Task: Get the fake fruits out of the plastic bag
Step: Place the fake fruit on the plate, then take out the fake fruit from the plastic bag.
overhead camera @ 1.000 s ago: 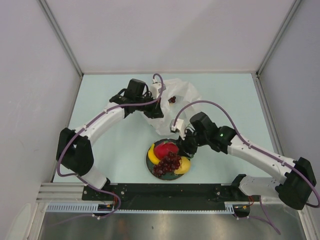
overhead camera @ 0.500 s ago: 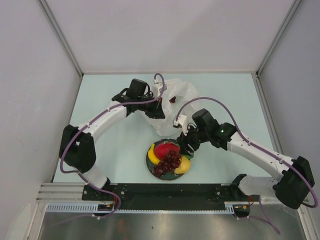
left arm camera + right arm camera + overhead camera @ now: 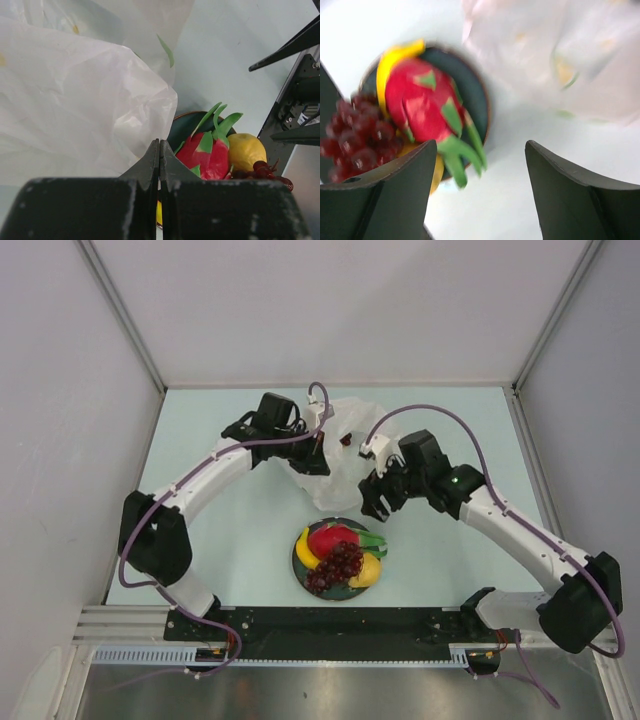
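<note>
The fake fruits lie together on a dark round plate [image 3: 297,562]: banana [image 3: 303,548], dragon fruit [image 3: 332,537], grape bunch [image 3: 338,565] and lemon [image 3: 368,572]. The plastic bag [image 3: 352,455] lies behind the plate, with a small dark red bit [image 3: 345,439] showing on it. My left gripper [image 3: 318,456] is shut at the bag's left edge; its wrist view shows the bag [image 3: 75,100] reaching the closed tips [image 3: 159,143], with dragon fruit [image 3: 207,155] and lemon [image 3: 246,150] beyond. My right gripper [image 3: 376,502] hangs open and holds nothing, between bag and plate, above the dragon fruit [image 3: 417,105].
Grey walls enclose the pale table on three sides. A black rail [image 3: 330,625] with both arm bases runs along the near edge. Purple cables loop over both arms. The right arm's forearm [image 3: 520,540] crosses the table's right half.
My right gripper has opened wider and drawn back from the plate's right edge toward the bag. The left arm and the fruits have stayed about where they were.
</note>
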`<control>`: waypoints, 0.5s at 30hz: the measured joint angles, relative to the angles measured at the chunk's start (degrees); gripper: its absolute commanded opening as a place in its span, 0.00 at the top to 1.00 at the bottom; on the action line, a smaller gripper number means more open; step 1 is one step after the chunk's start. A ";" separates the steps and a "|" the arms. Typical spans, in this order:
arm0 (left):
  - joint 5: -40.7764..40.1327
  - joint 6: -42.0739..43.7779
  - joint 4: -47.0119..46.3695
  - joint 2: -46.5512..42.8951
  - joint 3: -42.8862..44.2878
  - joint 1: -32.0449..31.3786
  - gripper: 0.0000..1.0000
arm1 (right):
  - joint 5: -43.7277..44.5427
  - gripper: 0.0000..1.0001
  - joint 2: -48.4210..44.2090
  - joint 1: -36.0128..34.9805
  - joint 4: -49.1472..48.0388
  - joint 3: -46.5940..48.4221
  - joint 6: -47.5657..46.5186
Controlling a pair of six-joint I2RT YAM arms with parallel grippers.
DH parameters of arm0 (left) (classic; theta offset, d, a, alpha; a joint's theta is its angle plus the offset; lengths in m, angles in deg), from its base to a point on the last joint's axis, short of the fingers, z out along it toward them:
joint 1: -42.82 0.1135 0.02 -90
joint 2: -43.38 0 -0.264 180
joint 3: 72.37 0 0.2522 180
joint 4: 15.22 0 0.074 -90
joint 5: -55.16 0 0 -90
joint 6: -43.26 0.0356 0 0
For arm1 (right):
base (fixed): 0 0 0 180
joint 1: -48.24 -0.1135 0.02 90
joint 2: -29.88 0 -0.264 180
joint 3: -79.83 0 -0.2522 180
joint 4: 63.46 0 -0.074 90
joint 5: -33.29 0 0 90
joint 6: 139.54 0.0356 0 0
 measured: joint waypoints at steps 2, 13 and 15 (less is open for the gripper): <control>0.02 0.24 0.87 0.00 1.42 0.00 1.00 | 0.20 0.30 0.22 0.76 -3.08 2.14 1.01; 0.39 2.93 5.09 0.00 5.97 0.04 1.00 | 5.20 0.46 20.57 4.09 -19.12 9.09 4.76; 0.37 3.08 5.64 0.00 6.29 0.11 1.00 | 7.26 0.49 25.35 5.66 -20.00 11.67 6.60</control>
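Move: The dark red fruit left in the plastic bag lies about 25 cm ahead of the right hand, some 8 cm to its left and 15 cm below; the bag's middle is roughly 20 cm ahead, 7 cm left and 12 cm lower. The plate of fruit sits about 8 cm back, 10 cm left and 17 cm down. From the left hand, already pinching the bag, the fruit lies some 18 cm ahead, 9 cm right and 15 cm down. The empty right hand leaves the plate's side and swings about 15 cm forward and slightly left towards the dark red fruit, arching up some 4 cm first, then dipping about 8 cm from that crest over the opening of the bag while it turns some 15 degrees clockwise and its fingers close part-way, still well apart. The left hand keeps its shut pinch on the bag and lifts it about 3 cm, otherwise staying put. ##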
